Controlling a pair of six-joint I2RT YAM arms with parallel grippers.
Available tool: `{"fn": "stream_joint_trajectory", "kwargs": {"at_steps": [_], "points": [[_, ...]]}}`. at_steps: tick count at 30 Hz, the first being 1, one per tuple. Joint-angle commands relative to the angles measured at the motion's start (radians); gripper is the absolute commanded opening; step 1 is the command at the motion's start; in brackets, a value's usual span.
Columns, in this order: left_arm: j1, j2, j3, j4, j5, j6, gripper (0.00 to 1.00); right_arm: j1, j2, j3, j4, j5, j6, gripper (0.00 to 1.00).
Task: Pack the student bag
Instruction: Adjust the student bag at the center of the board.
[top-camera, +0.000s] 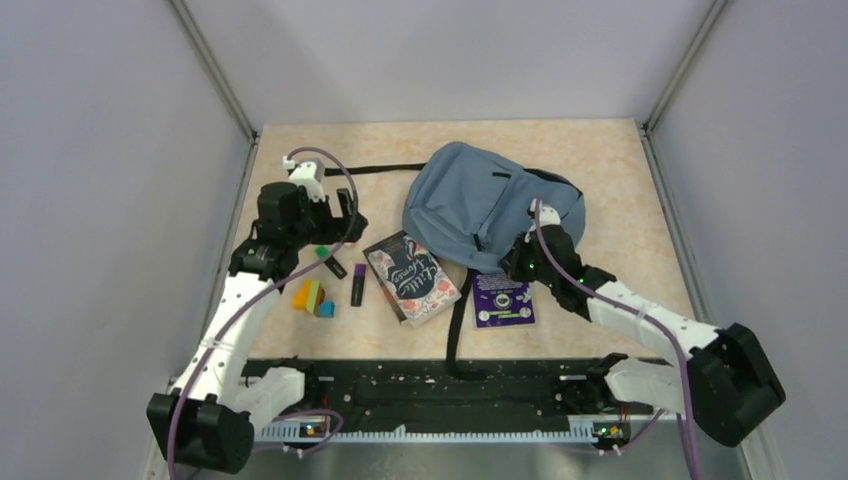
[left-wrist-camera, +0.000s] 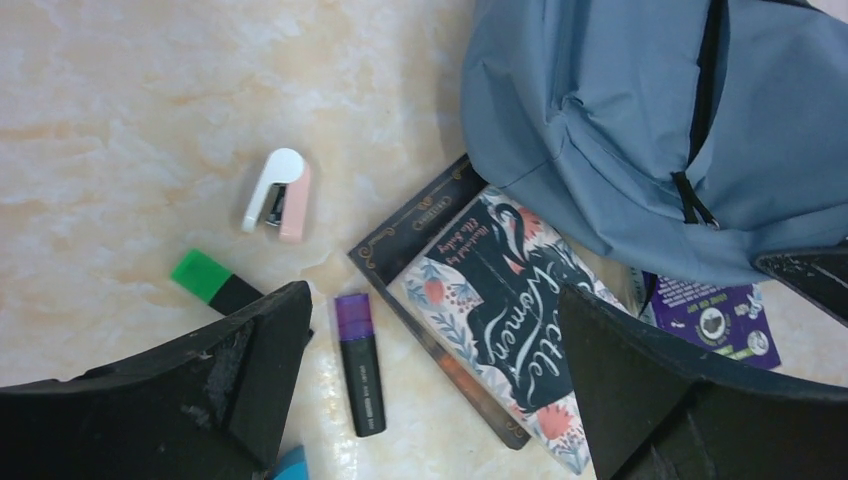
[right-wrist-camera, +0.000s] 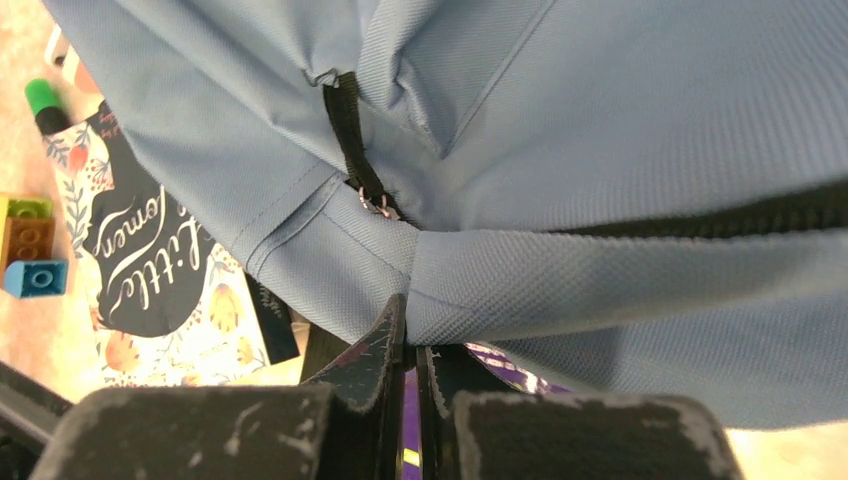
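The student bag (top-camera: 480, 200) is a blue-grey backpack lying at the middle back of the table, its lower edge resting over a floral book (top-camera: 412, 278). My right gripper (top-camera: 522, 262) is shut on a fold of the bag's fabric (right-wrist-camera: 600, 120) at the lower right edge, and the cloth bunches at the closed tips of the right gripper (right-wrist-camera: 412, 335). My left gripper (top-camera: 340, 222) hovers wide open and empty over the table. Below the left gripper (left-wrist-camera: 432, 295) lie a purple highlighter (left-wrist-camera: 360, 365) and the book's corner (left-wrist-camera: 510, 320).
A green highlighter (left-wrist-camera: 215, 282) and a pink-white stapler (left-wrist-camera: 280, 195) lie left of the book. Coloured blocks (top-camera: 312, 297) sit near the left arm. A purple card (top-camera: 502, 298) lies under the bag's edge. Black straps (top-camera: 458, 320) trail to the front and back left.
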Motion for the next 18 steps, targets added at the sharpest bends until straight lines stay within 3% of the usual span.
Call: {"fn": "stream_joint_trajectory", "kwargs": {"at_steps": [1, 4, 7, 10, 12, 14, 18], "points": [[-0.081, 0.013, -0.023, 0.108, 0.013, -0.131, 0.98, 0.013, -0.120, -0.019, -0.024, 0.161, -0.022, 0.00], [-0.189, 0.026, -0.096, 0.256, -0.067, -0.215, 0.98, 0.013, -0.192, -0.042, -0.052, 0.236, -0.021, 0.00], [-0.255, 0.107, -0.118, 0.360, -0.090, -0.271, 0.98, 0.013, -0.248, -0.051, -0.080, 0.256, -0.023, 0.24], [-0.293, 0.225, -0.067, 0.376, -0.079, -0.286, 0.98, 0.013, -0.286, -0.055, -0.103, 0.259, -0.031, 0.55], [-0.312, 0.280, -0.034, 0.389, -0.078, -0.285, 0.98, 0.013, -0.296, -0.060, -0.117, 0.284, -0.034, 0.70], [-0.324, 0.321, -0.010, 0.412, -0.074, -0.286, 0.98, 0.013, -0.299, -0.063, -0.130, 0.315, -0.031, 0.81], [-0.335, 0.401, 0.036, 0.441, -0.084, -0.284, 0.98, 0.009, -0.276, -0.034, -0.171, 0.349, -0.008, 0.88]]}}
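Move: My shut right fingers hold the student bag's near edge; the bag's middle is about 16 cm ahead, 6 cm left and 5 cm below, with the purple book 3 cm back, 3 cm left and 8 cm down. From my open left hand the bag's near left corner is roughly 10 cm right, 4 cm ahead and 18 cm down. The Little Women book is 10 cm right and 6 cm back, the stapler 5 cm left and 4 cm ahead, both some 20 cm down. I draw my right hand rightward about 6 cm, rising some 3 cm, and partway along I open its fingers wide, letting go of the bag's near edge. Meanwhile I swing my left hand about 12 cm right, then sink it some 8 cm towards the bag's near left corner over the Little Women book, fingers wide open, tipping it down about 10 degrees. ##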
